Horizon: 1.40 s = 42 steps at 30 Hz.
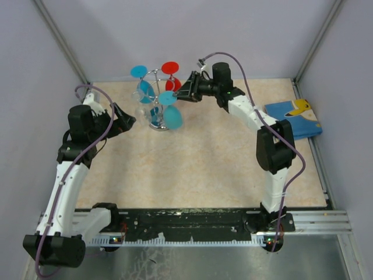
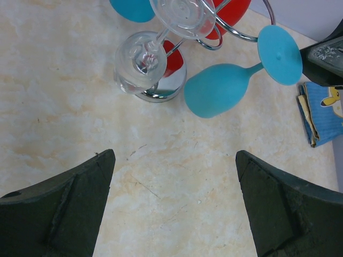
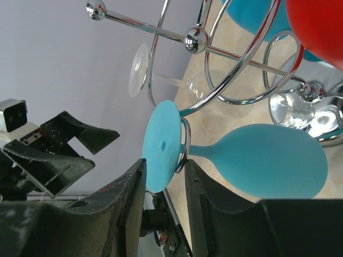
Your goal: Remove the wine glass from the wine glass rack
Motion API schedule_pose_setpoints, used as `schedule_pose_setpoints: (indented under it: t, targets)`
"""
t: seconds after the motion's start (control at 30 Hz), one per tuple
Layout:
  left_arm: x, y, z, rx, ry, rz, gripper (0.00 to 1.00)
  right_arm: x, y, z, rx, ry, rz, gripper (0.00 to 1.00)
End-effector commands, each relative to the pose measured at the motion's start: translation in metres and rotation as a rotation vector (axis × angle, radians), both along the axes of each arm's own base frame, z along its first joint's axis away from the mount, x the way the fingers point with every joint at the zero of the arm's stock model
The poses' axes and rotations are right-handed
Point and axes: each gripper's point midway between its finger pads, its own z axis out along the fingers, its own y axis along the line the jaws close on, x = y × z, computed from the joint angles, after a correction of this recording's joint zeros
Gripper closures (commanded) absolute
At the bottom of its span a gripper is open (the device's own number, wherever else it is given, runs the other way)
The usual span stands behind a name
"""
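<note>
The wine glass rack (image 1: 156,112) is a chrome wire stand at the back of the table. A blue wine glass (image 1: 172,118) hangs bowl-down and tilted from its near loop. In the right wrist view, my right gripper (image 3: 164,166) is part open around the round foot of that wine glass (image 3: 268,160). One finger is in front of the foot's outer face; the other is by the rack's wire loop (image 3: 185,152) behind it. My left gripper (image 2: 174,155) is open over bare table, well short of the wine glass (image 2: 217,90) and the rack's base (image 2: 161,92).
The rack also holds a clear glass (image 2: 140,61), a red glass (image 1: 170,68) and another blue glass (image 1: 139,71). A blue folded cloth with a yellow figure (image 1: 294,116) lies at the right edge. Grey walls close in the back and sides.
</note>
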Motion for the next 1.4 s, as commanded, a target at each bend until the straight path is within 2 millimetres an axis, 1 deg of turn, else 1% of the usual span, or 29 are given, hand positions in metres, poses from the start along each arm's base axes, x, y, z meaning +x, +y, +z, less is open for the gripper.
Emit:
schedule_pose_setpoints:
  t: [0.0,0.13,0.3,0.53,0.77,0.87,0.97,1.17,1.37]
  targets:
    - [-0.004,-0.003,0.010,-0.002,-0.033,-0.019,0.00,-0.014,0.013,0.016,0.049,-0.043,0.060,0.65]
    - [-0.004,-0.003,0.010,0.000,-0.035,-0.024,0.00,-0.018,0.015,0.010,0.039,-0.028,0.063,0.65]
    - [-0.004,-0.004,0.008,0.004,-0.032,-0.027,0.00,-0.024,0.012,0.003,0.022,-0.014,0.047,0.65]
    - [-0.003,-0.005,0.003,0.001,-0.026,-0.036,0.00,-0.030,0.013,0.004,0.042,-0.014,0.039,0.64]
    - [-0.003,-0.005,0.002,0.006,-0.024,-0.038,0.00,-0.029,0.015,0.009,0.059,-0.020,0.030,0.71]
    - [-0.003,-0.005,0.000,0.005,-0.022,-0.038,0.00,-0.030,0.015,0.012,0.063,-0.024,0.032,0.78]
    - [-0.003,-0.005,0.000,0.005,-0.021,-0.040,0.00,-0.032,0.014,0.015,0.065,-0.027,0.032,0.82]
    - [-0.005,-0.006,-0.002,0.002,-0.016,-0.047,0.00,-0.040,0.012,0.023,0.098,-0.023,0.050,0.85]
    - [-0.005,-0.005,0.002,0.004,-0.025,-0.040,0.00,-0.049,0.007,0.029,0.111,-0.024,0.049,0.86]
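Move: The teal wine glass hangs upside down on the rack, its foot about 4 cm to the left of the right hand and 1 cm back, nearly level with it. The red glass's foot is about 10 cm ahead of that hand and 4 cm left, and the rack's post some 9 cm left and 3 cm ahead. From the left hand, the teal foot lies roughly 16 cm right and 7 cm ahead. The teal glass's foot is what the partly open right fingers, pointing left, go for: the hand sinks and draws back about 2–3 cm each while edging some 1.5 cm left. It then rises about a centimetre as the fingers close from a third open and pinch the foot's near-right rim, and at last eases slightly farther back, keeping hold. ##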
